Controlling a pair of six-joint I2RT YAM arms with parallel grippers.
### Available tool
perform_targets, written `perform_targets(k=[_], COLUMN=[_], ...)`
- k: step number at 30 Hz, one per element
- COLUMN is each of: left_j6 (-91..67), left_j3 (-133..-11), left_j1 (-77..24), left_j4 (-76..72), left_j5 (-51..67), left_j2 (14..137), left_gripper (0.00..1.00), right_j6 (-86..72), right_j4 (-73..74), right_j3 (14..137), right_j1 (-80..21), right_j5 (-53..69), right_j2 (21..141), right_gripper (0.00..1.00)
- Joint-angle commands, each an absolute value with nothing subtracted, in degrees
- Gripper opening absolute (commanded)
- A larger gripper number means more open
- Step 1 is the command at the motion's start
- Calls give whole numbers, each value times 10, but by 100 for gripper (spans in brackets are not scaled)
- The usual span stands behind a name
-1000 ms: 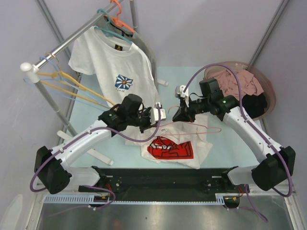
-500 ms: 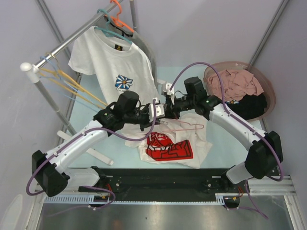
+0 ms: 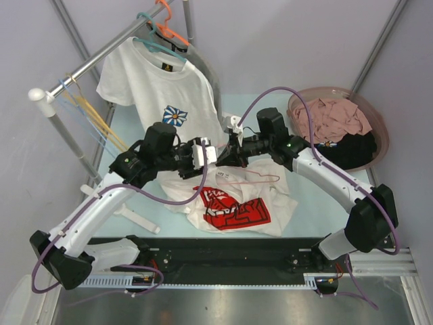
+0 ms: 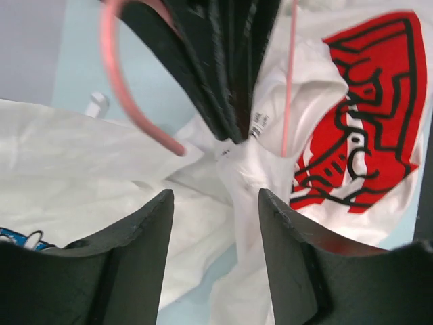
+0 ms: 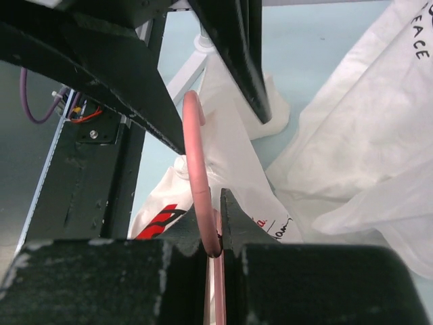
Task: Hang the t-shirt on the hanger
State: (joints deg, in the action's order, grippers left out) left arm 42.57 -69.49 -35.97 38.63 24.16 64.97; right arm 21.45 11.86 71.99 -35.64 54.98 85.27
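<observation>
The t-shirt (image 3: 233,206), white with a red print, lies crumpled on the table between the arms. Its neck fabric (image 4: 237,162) bunches up against the right gripper's fingertips. The thin pink hanger (image 3: 252,178) lies over the shirt, and my right gripper (image 3: 226,157) is shut on its curved hook (image 5: 195,156). My left gripper (image 3: 205,153) faces it from the left, just apart. In the left wrist view the left gripper (image 4: 216,250) stands open above shirt folds with nothing between its fingers (image 4: 145,250).
A white daisy-print t-shirt (image 3: 162,88) hangs on a teal hanger from the metal rack rail (image 3: 101,57), beside yellow hangers (image 3: 91,112). A brown basin (image 3: 369,112) of clothes sits at the back right. The rack's white foot (image 3: 135,217) lies left of the shirt.
My left gripper was shut and now stands open, and its arm has drawn back to the left. The right gripper has carried the hanger leftward over the shirt.
</observation>
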Motion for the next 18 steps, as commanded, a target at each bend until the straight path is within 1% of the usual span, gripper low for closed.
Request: perform_targets(k=[1,4,7,9,11,12,13,14,15,16,17,18], left_j6=[504,500,493,493,490,489,487,486,485,467,455,442], left_j3=[-695,-693,-690,-690,-685,-683,-681,-682,-684,-684,-684,-686], left_j1=[-359,-360,-367,-376,-387,-390,-399,-402,-405,-410,-410,-410], left_j4=[453,443,422,409,400,394,391,390,391,386,378,365], left_j5=[240,257,269,276,278,279,278,279,286,284,283,282], left_j2=[657,674,692,700,715,719,728,731,735,737,739,740], left_gripper=[59,61,61,58,53,48,38,31,19,0,0,1], right_j6=[207,206,204,202,201,202,202,201,198,194,190,179], right_j4=[63,60,55,53,52,53,53,53,54,54,58,60], right_j3=[722,722,722,722,722,722,722,722,722,722,722,722], right_j1=[-363,-364,-366,-367,-371,-371,-371,-371,-371,-370,-369,-365], right_j5=[576,572,569,568,567,566,565,563,561,557,544,533], right_j2=[838,834,830,825,817,816,810,807,803,799,790,785], right_gripper=[0,0,0,0,0,0,0,0,0,0,0,9])
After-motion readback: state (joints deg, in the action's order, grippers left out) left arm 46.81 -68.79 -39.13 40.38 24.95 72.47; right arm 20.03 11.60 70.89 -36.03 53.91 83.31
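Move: The white t-shirt's bunched neck fold is almost directly below the open left fingers, about 5 cm down, 2 cm to the right and level fore and aft. The pink hanger's neck, in the right fingers, is some 5 cm right of the left hand and 2 cm lower; the red print lies roughly 10 cm back, 8 cm right and 19 cm down. From the right hand the fold sits about 3 cm left and 3 cm below, level fore and aft. Down about 5 cm goes the left hand, open, tipping some 10 degrees, to the neck fold beneath the right fingertips; in the second half it also eases about 2 cm to the right, and there its fingers shut and pinch the cloth. The right hand stays put and keeps its hold on the hanger's neck. ##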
